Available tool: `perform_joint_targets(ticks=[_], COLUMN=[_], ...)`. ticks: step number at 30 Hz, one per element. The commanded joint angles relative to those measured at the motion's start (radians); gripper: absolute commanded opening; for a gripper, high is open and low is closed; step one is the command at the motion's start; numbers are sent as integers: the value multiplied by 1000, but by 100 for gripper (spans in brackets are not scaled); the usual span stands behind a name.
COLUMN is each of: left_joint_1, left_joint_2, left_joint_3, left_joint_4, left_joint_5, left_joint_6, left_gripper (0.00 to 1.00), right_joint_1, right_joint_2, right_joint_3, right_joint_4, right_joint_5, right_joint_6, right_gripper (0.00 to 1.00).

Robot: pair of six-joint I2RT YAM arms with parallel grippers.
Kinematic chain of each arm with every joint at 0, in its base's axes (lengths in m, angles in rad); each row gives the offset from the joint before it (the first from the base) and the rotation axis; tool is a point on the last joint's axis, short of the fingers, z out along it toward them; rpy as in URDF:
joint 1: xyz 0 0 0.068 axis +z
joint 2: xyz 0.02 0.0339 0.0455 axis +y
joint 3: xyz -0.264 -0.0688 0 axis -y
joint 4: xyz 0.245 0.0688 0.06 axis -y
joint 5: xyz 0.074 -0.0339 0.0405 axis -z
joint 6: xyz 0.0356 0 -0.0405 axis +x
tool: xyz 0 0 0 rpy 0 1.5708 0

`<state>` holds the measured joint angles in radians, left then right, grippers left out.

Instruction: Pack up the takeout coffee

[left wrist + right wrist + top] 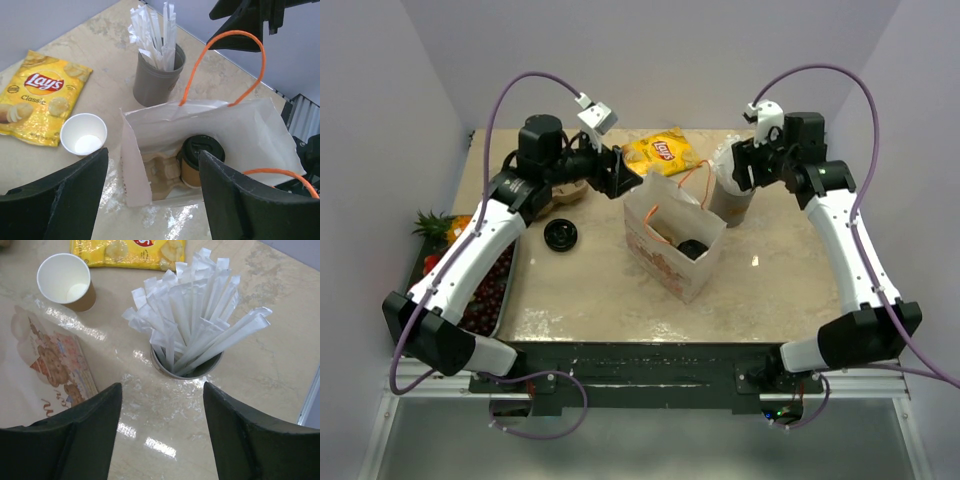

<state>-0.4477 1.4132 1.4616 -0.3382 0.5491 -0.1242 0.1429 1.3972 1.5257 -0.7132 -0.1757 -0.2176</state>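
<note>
The takeout coffee [199,161], a tan cup with its black lid on, stands inside the white paper bag [220,125] in a pulp carrier [165,175]; from above its lid [692,248] shows in the bag's mouth. My left gripper [152,155] hangs open over the bag's near edge, holding nothing. A second tan cup [83,134], open and white inside, stands on the table behind the bag. My right gripper [162,387] is open and empty above bare table, just in front of the grey straw cup [187,365].
A loose black lid [561,235] lies left of the bag [665,262]. A yellow Lay's bag [663,150] lies at the back. The bag's orange handles [250,60] stand up. A tray of fruit [470,290] sits at the table's left edge.
</note>
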Motion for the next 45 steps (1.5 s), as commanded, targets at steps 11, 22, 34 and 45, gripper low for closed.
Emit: perform_joint_targets(ticks=[11, 22, 34, 45], left_joint_1=[89, 113, 121, 127], left_joint_2=[-69, -72, -69, -42], left_joint_3=[26, 19, 17, 32], left_joint_4=[2, 10, 16, 22], left_joint_5=[-47, -44, -43, -60], left_joint_6=[70, 63, 70, 89], left_gripper=[77, 78, 78, 78], right_joint_1=[-3, -3, -3, 9], right_joint_2=[204, 263, 119, -171], right_joint_3=[172, 195, 330, 330], right_joint_4=[12, 54, 24, 99], right_joint_5=[-47, -85, -93, -513], right_joint_6=[-5, 3, -63, 64], right_gripper=[47, 21, 0, 0])
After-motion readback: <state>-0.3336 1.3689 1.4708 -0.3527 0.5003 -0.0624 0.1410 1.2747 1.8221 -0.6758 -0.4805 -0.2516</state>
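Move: The paper straws stand in their holder about 6 cm ahead of my right hand and 2 cm to its left, their upper ends some 5 cm below my fingers; the holder's middle is about 18 cm below. The takeout bag stands about 14 cm left and 6 cm back, the empty paper cup roughly 23 cm left and 8 cm ahead. From my left hand, the straws lie about 25 cm right and 11 cm ahead. My right hand reaches about 6 cm forward and 4 cm down into the straw tops while its half-closing fingers shut fully on one wrapped straw. I then lift quickly, some 22 cm up and about 12 cm back, tipping the fingers up and turning counter-clockwise. My open left hand eases about 5 cm left, slightly forward, away from the bag. ##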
